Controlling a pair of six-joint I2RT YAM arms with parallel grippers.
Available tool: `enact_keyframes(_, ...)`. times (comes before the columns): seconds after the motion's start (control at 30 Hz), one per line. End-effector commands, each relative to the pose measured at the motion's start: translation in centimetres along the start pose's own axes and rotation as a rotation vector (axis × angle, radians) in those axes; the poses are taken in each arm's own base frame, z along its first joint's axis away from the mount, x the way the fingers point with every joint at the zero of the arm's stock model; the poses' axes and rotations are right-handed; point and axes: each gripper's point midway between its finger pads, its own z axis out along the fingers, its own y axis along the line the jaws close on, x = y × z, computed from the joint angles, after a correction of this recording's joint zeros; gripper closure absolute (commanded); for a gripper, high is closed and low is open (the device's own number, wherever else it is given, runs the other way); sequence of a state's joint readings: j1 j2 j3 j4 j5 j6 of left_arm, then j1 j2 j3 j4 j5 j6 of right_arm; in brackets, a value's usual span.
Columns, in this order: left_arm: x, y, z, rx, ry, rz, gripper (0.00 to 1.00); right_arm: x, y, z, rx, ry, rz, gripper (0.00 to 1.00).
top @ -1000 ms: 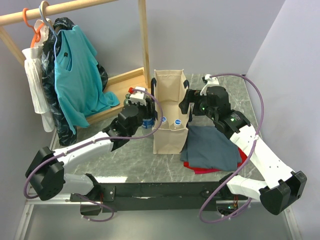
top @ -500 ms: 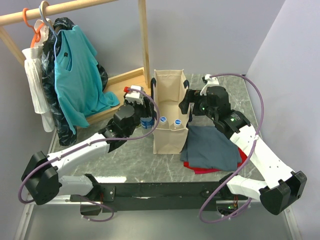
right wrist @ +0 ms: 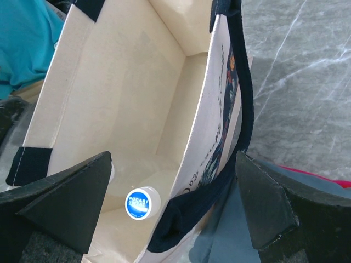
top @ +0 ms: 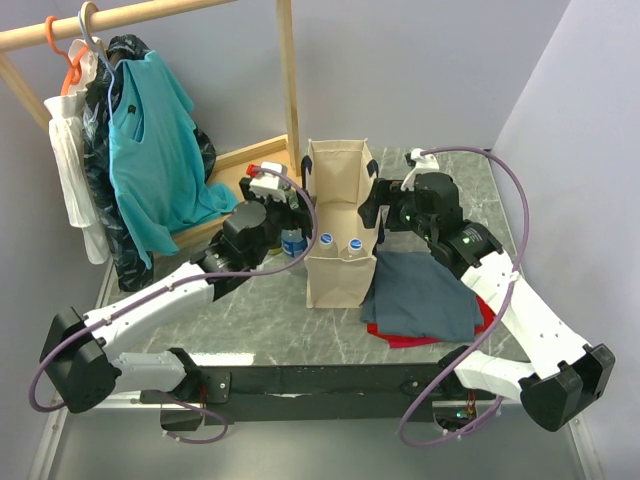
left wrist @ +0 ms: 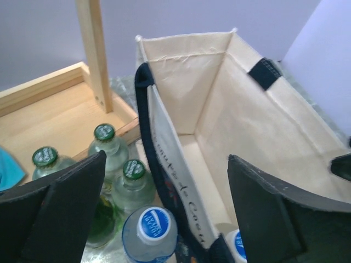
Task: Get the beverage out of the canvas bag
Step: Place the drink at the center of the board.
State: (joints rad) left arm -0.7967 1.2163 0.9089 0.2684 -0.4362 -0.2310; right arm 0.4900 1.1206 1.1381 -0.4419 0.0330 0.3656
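Note:
The beige canvas bag point(top: 340, 275) stands open mid-table, with two blue-capped beverage bottles point(top: 327, 240) inside. A third blue-capped bottle point(left wrist: 154, 224) stands on the table just outside its left wall point(left wrist: 164, 137). My left gripper point(left wrist: 167, 181) hangs open above that wall with nothing in it, one finger point(left wrist: 71, 208) over the outside bottles and the other over the bag's inside. My right gripper point(right wrist: 173, 186) is open astride the bag's right wall and navy handle point(right wrist: 241, 109). A Pocari Sweat cap point(right wrist: 140, 204) shows below it in the bag.
Several green-capped glass bottles point(left wrist: 133, 169) stand left of the bag by a wooden rack base point(top: 245, 170) and post. Clothes point(top: 150, 150) hang on the rack at the far left. A folded grey-blue cloth point(top: 425, 295) lies on red cloth point(top: 400, 338) to the right.
My left gripper has opened wide, letting go of the blue-capped bottle beside the bag, and has drawn up and back. The right arm has not moved.

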Motion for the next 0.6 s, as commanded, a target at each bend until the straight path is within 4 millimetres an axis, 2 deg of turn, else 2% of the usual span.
enact_keyframes(0.0,-4.2,-2.3,-0.9,0.098,-0.035,-0.030,0.00,-1.0,0.0,-0.9,-0.010,-0.046,-0.006,0.00)
enact_keyframes(0.03,-4.5,-2.6,-1.0,0.115,-0.033,-0.028,0.03,-0.9,0.1,-0.9,-0.012,-0.044,-0.008,0.00)
enact_keyframes(0.17,-6.3,-4.5,-1.6,0.209,-0.033,-0.021,0.04,-0.9,0.2,-1.0,-0.018,-0.038,-0.013,0.00)
enact_keyframes(0.23,-6.0,-5.6,-1.7,0.271,0.005,-0.002,0.03,-0.5,0.0,-0.9,-0.017,-0.027,-0.013,0.00)
enact_keyframes(0.27,-7.0,-6.2,-1.8,0.294,-0.003,-0.002,0.03,-0.4,0.1,-1.0,-0.019,-0.025,-0.012,0.00)
enact_keyframes(0.3,-7.2,-6.6,-1.8,0.312,0.005,0.001,0.04,-0.3,0.0,-1.0,-0.017,-0.020,-0.009,0.00)
enact_keyframes(0.33,-6.4,-7.3,-1.8,0.350,0.044,0.017,0.04,0.2,-0.2,-1.0,-0.009,-0.007,-0.005,0.00)
enact_keyframes(0.37,-7.5,-7.8,-1.8,0.366,0.028,0.019,0.04,0.6,-0.3,-1.1,-0.003,0.003,-0.005,0.00)
enact_keyframes(0.43,-6.8,-8.3,-1.9,0.392,0.070,0.022,0.04,1.4,-0.6,-1.4,0.006,0.031,0.000,0.00)
enact_keyframes(0.57,-7.6,-9.1,-2.0,0.428,0.065,0.016,0.04,2.5,-0.1,-2.8,-0.022,0.057,0.003,0.00)
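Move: Below the open left hand, about 16 cm down and 1 cm ahead and to its left, stands the blue-capped drink it has just let go. The next drink, in the bag, lies some 7 cm to the hand's right, 2 cm back and 19 cm down; its twin is about 12 cm right, 3 cm back. A green-capped bottle is roughly 8 cm ahead, 2 cm left. From the right hand, that next drink lies about 9 cm left, 2 cm back, 18 cm down. Rising about 9 cm clear of the drink it has already released, the left hand also swings some 5 cm right and 3 cm back, until it is high over the bag's left edge. The wrist turns about 20 degrees clockwise, swinging the level fingers farther towards the bag's side; they stay wide open and touch nothing. Right at the end the open right hand starts to sink and draw back slightly. ##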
